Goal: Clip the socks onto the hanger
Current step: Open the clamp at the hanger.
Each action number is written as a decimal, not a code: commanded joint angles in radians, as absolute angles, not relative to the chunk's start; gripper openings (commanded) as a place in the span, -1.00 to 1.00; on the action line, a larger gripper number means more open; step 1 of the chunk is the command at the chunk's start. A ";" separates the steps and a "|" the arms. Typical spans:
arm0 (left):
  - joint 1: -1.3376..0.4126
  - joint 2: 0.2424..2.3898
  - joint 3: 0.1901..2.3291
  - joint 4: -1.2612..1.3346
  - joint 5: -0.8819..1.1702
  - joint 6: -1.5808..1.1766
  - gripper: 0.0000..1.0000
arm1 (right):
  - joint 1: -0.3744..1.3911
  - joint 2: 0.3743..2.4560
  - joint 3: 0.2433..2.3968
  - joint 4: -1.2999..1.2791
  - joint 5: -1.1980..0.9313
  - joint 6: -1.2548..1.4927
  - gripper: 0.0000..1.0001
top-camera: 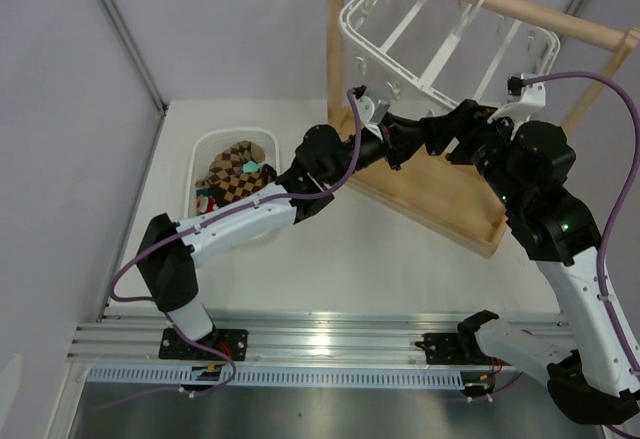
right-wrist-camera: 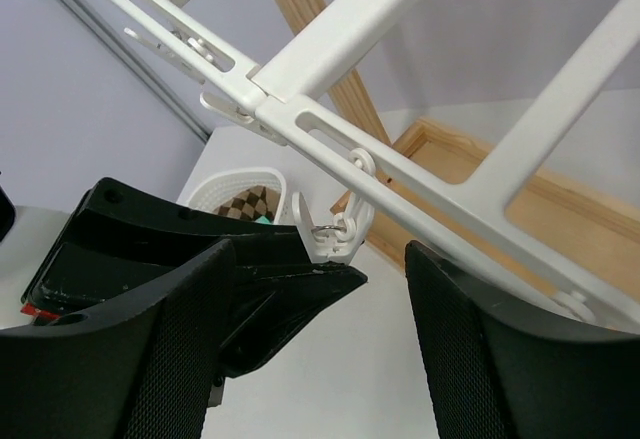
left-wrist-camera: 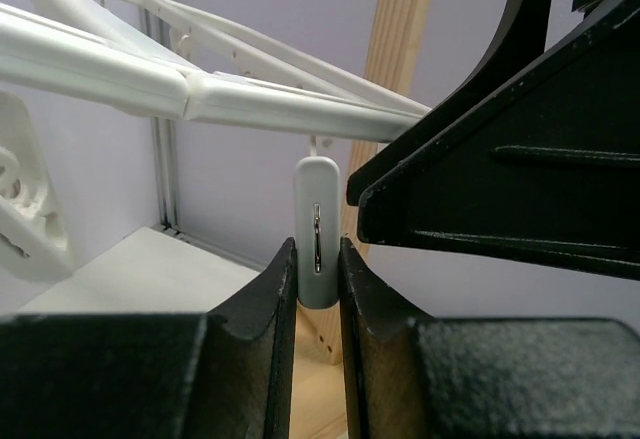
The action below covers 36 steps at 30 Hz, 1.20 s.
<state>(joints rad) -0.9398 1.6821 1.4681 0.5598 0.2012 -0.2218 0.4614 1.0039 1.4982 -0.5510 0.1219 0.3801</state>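
Note:
The white grid-frame hanger (top-camera: 440, 29) hangs tilted from the wooden rod. One of its small white clips (left-wrist-camera: 318, 221) dangles from a frame bar, and my left gripper (left-wrist-camera: 317, 264) is shut on the clip's lower end. In the right wrist view the same clip (right-wrist-camera: 335, 231) sits at the tip of the left gripper (right-wrist-camera: 260, 279). My right gripper (right-wrist-camera: 320, 259) is open, its fingers straddling the left gripper's tip and the clip, holding nothing. Both grippers meet under the hanger, left (top-camera: 415, 131) and right (top-camera: 445, 127). The socks (top-camera: 232, 174), argyle and mint, lie in the basket.
A white mesh basket (top-camera: 205, 149) stands at the back left of the table. The wooden stand's tray base (top-camera: 440, 194) lies beneath both grippers, its upright post (top-camera: 336, 49) beside the left arm and its rod (top-camera: 520, 4) overhead. Grey walls enclose the back and left.

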 commanded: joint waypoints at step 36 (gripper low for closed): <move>-0.999 1.615 1.500 0.538 0.281 -0.138 -0.99 | 0.468 1.023 1.450 -0.327 0.275 0.449 -0.16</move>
<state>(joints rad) -0.9604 1.6749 1.4738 0.5514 0.1894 -0.1482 0.4774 1.0126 1.4322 -0.4286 0.1940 0.4698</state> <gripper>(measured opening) 0.213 0.442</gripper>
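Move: The clamp I'm after hangs still pinched between my left fingertips, its middle about 1 cm forward, 1 cm right and 1 cm above that hand's point. From my right hand it is about 3 cm ahead, 1 cm left, at the same height. The hanger's near rail passes some 3 cm above it. The next clamp hangs about 6 cm farther out and 7 cm left of it, another roughly 4 cm nearer and 8 cm right of it. With my left hand holding the clamp steady in its fingertips, I bring my open right fingers up around it from the near side: a small lift first, rolling the wrist about 7 degrees so its left side rises, then about 1.5 cm forward while sinking back. My right fingers close from about three quarters open to under half, coming against both sides of the clamp below the rail. ##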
